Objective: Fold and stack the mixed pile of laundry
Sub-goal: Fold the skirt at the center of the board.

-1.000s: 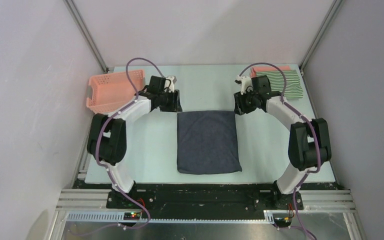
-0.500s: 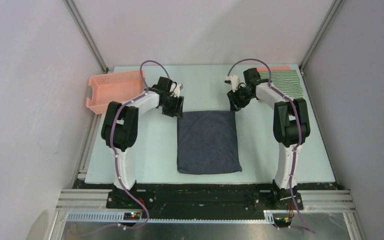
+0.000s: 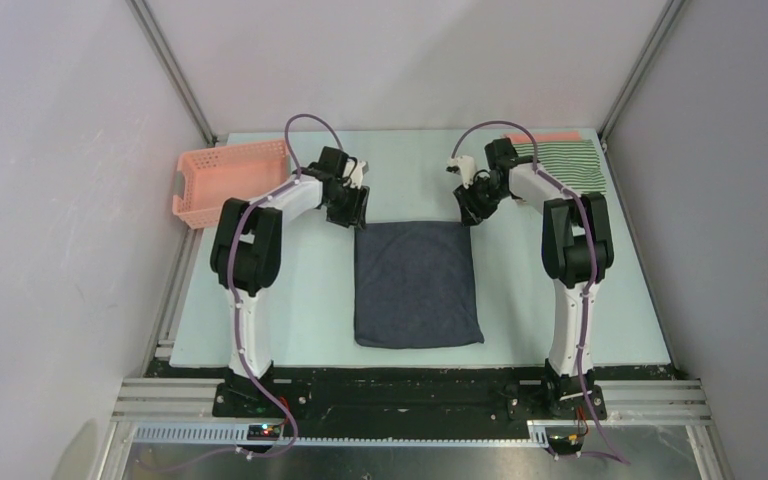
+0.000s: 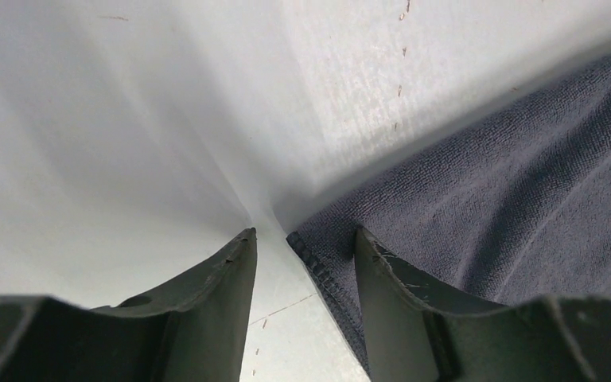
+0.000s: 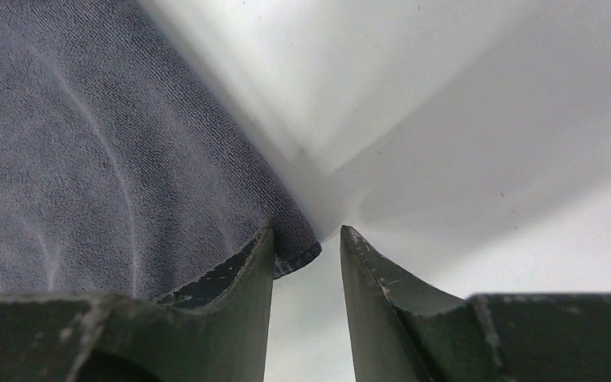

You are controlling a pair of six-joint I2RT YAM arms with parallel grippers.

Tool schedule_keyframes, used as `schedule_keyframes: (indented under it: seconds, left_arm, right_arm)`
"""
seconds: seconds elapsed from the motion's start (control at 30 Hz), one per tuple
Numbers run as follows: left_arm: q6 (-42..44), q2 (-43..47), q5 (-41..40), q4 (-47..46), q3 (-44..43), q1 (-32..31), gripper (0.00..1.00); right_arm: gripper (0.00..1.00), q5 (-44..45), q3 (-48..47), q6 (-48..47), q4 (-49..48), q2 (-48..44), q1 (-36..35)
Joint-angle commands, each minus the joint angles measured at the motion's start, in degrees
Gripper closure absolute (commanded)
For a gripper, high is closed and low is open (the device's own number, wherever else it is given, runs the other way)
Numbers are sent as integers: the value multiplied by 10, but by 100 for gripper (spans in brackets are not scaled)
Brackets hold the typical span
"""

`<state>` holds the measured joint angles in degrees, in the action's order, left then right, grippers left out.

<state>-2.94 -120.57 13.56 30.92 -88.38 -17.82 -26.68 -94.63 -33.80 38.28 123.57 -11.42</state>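
The dark navy-grey garment lies folded flat in a rectangle mid-table. My left gripper is down at its far left corner, jaws open. In the left wrist view the hemmed corner sits between the fingers of the left gripper, one tip on the cloth and one on bare table. My right gripper is at the far right corner, open as well. In the right wrist view that corner pokes into the gap of the right gripper. The green-and-white striped garment lies folded at the back right on the salmon-pink shirt.
A pink plastic lattice basket stands at the back left of the pale table. Both arms reach far out, elbows raised beside the dark garment. Grey walls close in the table on three sides.
Both arms were already reaching out, and both grippers have come inward and down onto the far corners of the dark garment. The garment itself has not moved.
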Motion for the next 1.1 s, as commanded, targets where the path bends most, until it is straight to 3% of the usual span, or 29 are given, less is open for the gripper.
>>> schedule_keyframes:
  seconds: [0.0,0.5,0.63,0.73,0.77,0.83,1.07]
  left_arm:
    - [21,-10,-7,5,-27,3,47]
    - [29,-23,28,26,-37,2,55]
    - [29,-30,31,31,-42,2,69]
    - [29,-32,34,33,-48,2,85]
    - [29,-31,34,36,-52,2,88]
    - [42,-28,31,37,-59,2,97]
    - [72,4,35,43,-98,19,100]
  right_arm:
    - [61,-19,-30,-21,10,15,7]
    - [60,-34,-44,-35,15,28,9]
    - [60,-49,-50,-52,27,34,7]
    - [75,-55,-54,-59,39,44,9]
    - [87,-55,-56,-60,40,45,9]
    - [100,-47,-56,-60,36,40,12]
    - [100,-11,-34,-49,-38,-32,20]
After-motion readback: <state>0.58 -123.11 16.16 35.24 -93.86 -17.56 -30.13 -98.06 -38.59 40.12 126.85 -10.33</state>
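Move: The skirt's far left corner lies right between the left gripper's open fingers, about 1 cm below the hand point; its far right corner lies likewise between the right gripper's fingers, about 1 cm down. From the left hand the empty basket stands some 30 cm to the left and 8 cm ahead. From the right hand the stack of folded clothes lies roughly 21 cm to the right and 13 cm ahead. Pinch the skirt's two far corners, keeping both grippers practically in place. Let the right one sink about 1 cm onto its corner and the left ease some 0.5 cm to the right, then shut both sets of half-open fingers fully on the cloth, almost together. Finish by starting the left hand slightly up and forward. ##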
